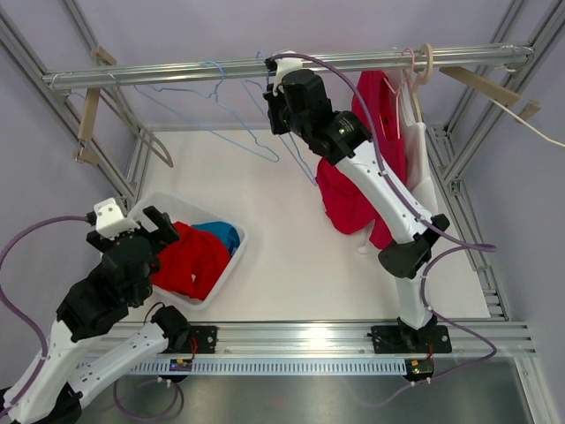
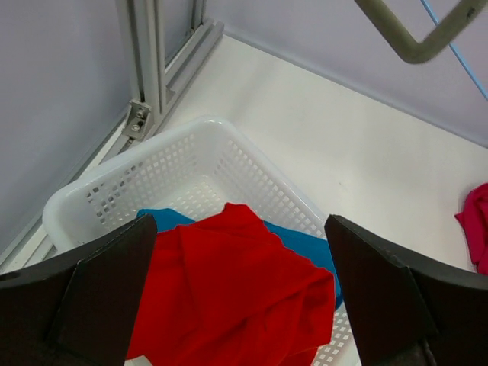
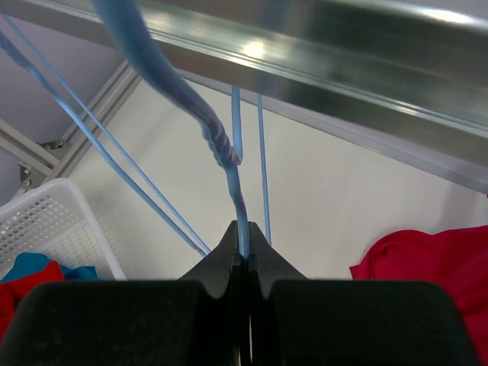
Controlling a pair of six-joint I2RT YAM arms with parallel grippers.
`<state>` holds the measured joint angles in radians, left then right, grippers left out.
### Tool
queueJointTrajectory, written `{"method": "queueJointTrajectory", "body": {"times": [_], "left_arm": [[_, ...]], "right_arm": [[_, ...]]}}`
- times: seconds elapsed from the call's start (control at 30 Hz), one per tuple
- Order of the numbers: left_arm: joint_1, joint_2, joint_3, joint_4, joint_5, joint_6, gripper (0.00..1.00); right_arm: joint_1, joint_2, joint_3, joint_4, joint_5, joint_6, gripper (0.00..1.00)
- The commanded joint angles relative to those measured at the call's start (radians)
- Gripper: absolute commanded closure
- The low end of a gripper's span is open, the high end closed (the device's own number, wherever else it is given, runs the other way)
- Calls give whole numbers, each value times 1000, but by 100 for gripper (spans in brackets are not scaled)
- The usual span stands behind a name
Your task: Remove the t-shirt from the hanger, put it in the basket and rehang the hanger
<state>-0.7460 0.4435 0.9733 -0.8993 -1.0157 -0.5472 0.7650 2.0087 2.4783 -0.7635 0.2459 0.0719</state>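
Observation:
My right gripper [image 3: 244, 248] is shut on the wire of a bare light-blue hanger [image 3: 227, 156] just under the metal rail [image 3: 320, 46]; in the top view it [image 1: 281, 97] sits at the rail's middle. A red t-shirt [image 1: 353, 190] hangs on a hanger at the rail's right, behind my right arm, and shows at the right edge of the right wrist view [image 3: 435, 263]. My left gripper [image 2: 240, 293] is open and empty above a red t-shirt [image 2: 229, 290] lying in the white basket [image 2: 206, 152], over a blue garment [image 2: 305, 244].
Several blue wire hangers [image 1: 212, 93] hang bare on the rail [image 1: 177, 72]. Wooden hangers hang at the far left [image 1: 88, 119] and far right [image 1: 481, 84]. The basket [image 1: 146, 208] stands at the table's near left. A white garment [image 1: 422, 168] hangs beside the red shirt.

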Motion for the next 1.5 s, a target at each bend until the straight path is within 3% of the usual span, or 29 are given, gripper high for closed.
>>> {"method": "queueJointTrajectory", "body": {"times": [0.0,0.2,0.33,0.43,0.67,0.93,1.0,1.03,1.17,1.3,1.47], "left_arm": [[4,49,-19,78,100,-53,1],[4,27,8,226,333,-54,1],[4,34,1,380,642,-34,1],[4,46,-8,447,767,-19,1],[4,64,-25,540,934,39,1],[4,118,-51,577,1010,90,1],[4,130,-50,585,1049,107,1],[4,132,-50,589,1069,112,1],[4,149,-25,593,1138,154,1],[4,162,-16,594,1226,173,1],[2,175,-39,597,1309,185,1]], "right_arm": [[10,24,38,-10,3,-29,100],[11,-31,-54,39,-5,-23,100],[10,-41,-88,47,-3,-17,100],[10,-67,-163,78,0,-11,100],[10,-151,-295,144,-13,9,100],[10,-169,-302,153,-39,25,100],[10,-171,-306,151,-25,32,91],[10,-176,-309,161,-22,37,74],[10,-247,-350,181,-16,43,39],[10,-355,-410,193,-46,45,27],[-21,-546,-570,225,-98,42,30]]}}
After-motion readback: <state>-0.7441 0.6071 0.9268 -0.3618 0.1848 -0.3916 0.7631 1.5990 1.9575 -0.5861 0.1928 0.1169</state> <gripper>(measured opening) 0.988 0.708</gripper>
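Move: My right hand, shut on the empty blue hanger, has the rail stretch it is meant for about 3 cm ahead and 7 cm up. The other blue hanger's hook is 11 cm to the left, 3 ahead, 5 up; the magenta t-shirt is roughly 20 cm right, 3 ahead, 18 down. My left hand's next target is that magenta t-shirt, some 46 cm right, 28 ahead, 8 lower; the red t-shirt in the basket is 8 ahead, 3 right, 24 below. I lower the hanger about 2 cm with my right hand to set its hook over the rail, then open my fingers, let go of the hanger and draw back and to the right. Meanwhile I swing my wide-open left hand about 23 cm right and a few centimetres up, turning it some 70 degrees clockwise, from over the basket towards the magenta t-shirt. ##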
